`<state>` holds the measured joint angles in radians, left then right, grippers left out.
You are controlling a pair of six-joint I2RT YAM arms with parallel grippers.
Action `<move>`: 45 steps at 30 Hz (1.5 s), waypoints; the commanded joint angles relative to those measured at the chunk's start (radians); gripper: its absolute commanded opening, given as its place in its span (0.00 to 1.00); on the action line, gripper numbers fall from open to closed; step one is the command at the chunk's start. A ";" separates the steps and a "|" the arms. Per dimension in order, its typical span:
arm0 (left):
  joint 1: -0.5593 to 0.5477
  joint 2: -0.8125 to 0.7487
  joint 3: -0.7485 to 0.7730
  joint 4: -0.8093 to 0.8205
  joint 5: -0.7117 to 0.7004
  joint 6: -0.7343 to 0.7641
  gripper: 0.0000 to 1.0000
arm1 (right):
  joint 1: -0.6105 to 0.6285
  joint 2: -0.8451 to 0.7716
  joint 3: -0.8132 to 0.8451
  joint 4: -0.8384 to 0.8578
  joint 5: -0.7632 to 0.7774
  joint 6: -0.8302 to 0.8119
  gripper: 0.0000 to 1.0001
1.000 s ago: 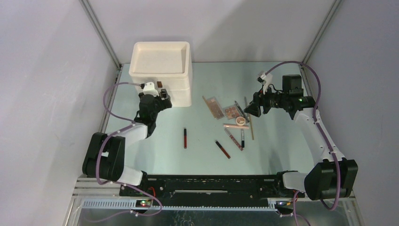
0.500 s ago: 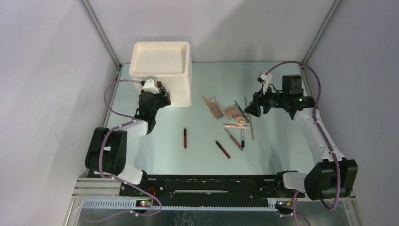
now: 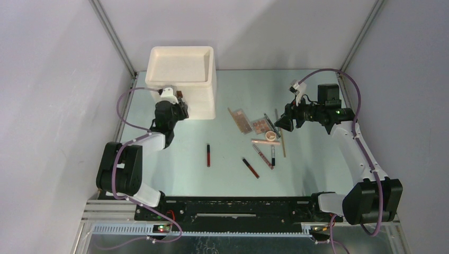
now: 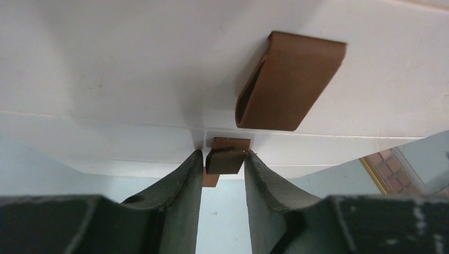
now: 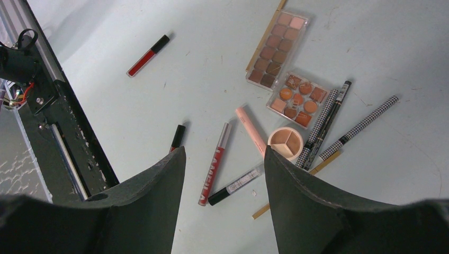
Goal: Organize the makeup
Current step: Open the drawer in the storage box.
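Observation:
The makeup lies scattered mid-table: a long palette [image 5: 277, 48], a square palette [image 5: 298, 99], a round compact [image 5: 285, 142], a pink tube [image 5: 251, 130], a red gloss [image 5: 215, 163], checked pencils [image 5: 323, 127] and a red tube [image 3: 208, 154] off to the left. My right gripper [image 3: 280, 123] hangs open above this cluster, holding nothing [image 5: 225, 151]. My left gripper [image 3: 180, 103] is pressed against the front of the cream drawer box [image 3: 204, 100], its jaws [image 4: 223, 153] closed around a lower brown drawer tab [image 4: 227, 159]. A larger brown tab [image 4: 288, 79] sits above it.
The box's top tray [image 3: 153, 74] is hollow and holds nothing. Grey enclosure walls stand on the left, back and right. The black base rail [image 3: 227, 209] runs along the near edge. Another dark-red tube [image 3: 251, 167] lies nearer the rail.
My left gripper has moved forward up to the drawer box and its jaws have narrowed onto the lower brown tab. The right arm and the makeup have not moved.

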<state>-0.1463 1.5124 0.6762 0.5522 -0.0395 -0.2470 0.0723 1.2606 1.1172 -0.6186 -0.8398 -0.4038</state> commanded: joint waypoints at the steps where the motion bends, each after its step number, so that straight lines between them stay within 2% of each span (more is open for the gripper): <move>1: 0.013 0.005 0.086 0.053 0.024 -0.001 0.37 | -0.002 -0.006 0.003 0.004 -0.013 -0.015 0.66; 9: 0.020 0.003 0.109 0.034 0.032 0.000 0.25 | -0.003 -0.007 0.002 0.002 -0.016 -0.016 0.66; 12: 0.023 -0.004 0.110 0.027 0.056 0.003 0.18 | -0.004 -0.007 0.003 0.002 -0.016 -0.018 0.66; 16: 0.027 -0.026 0.105 0.004 0.073 0.011 0.01 | -0.003 -0.007 0.002 0.001 -0.018 -0.018 0.66; 30: 0.029 -0.170 0.052 -0.150 0.154 0.072 0.00 | -0.002 -0.005 0.002 0.001 -0.022 -0.018 0.66; 45: 0.030 -0.328 -0.048 -0.308 0.268 0.207 0.00 | 0.004 -0.003 0.002 0.001 -0.019 -0.019 0.66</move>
<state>-0.1211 1.2366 0.6575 0.2707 0.1707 -0.0967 0.0727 1.2606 1.1172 -0.6197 -0.8417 -0.4068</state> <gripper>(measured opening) 0.011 0.655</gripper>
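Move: The middle drawer's brown tab already stands between the left hand's half-open fingertips, about 1 cm ahead and level with them. The top drawer's tab is some 6 cm above it and the bottom drawer's tab about 6 cm below, both in line with it; the red lip gloss lies roughly 16 cm back, 9 cm right and 11 cm below the left hand. From the right hand, the middle tab is about 15 cm ahead, 40 cm to the left and 9 cm lower. The left hand stays almost in place at the box front while its fingers close fully and pinch the middle drawer's tab, edging under half a centimetre forward. Keeping that grip, it then rises about 4 cm and, speeding up, draws back some 5 cm from the box, easing slightly to its right, sinking a little at the end and turning about 13 degrees clockwise as it pulls the tab. ##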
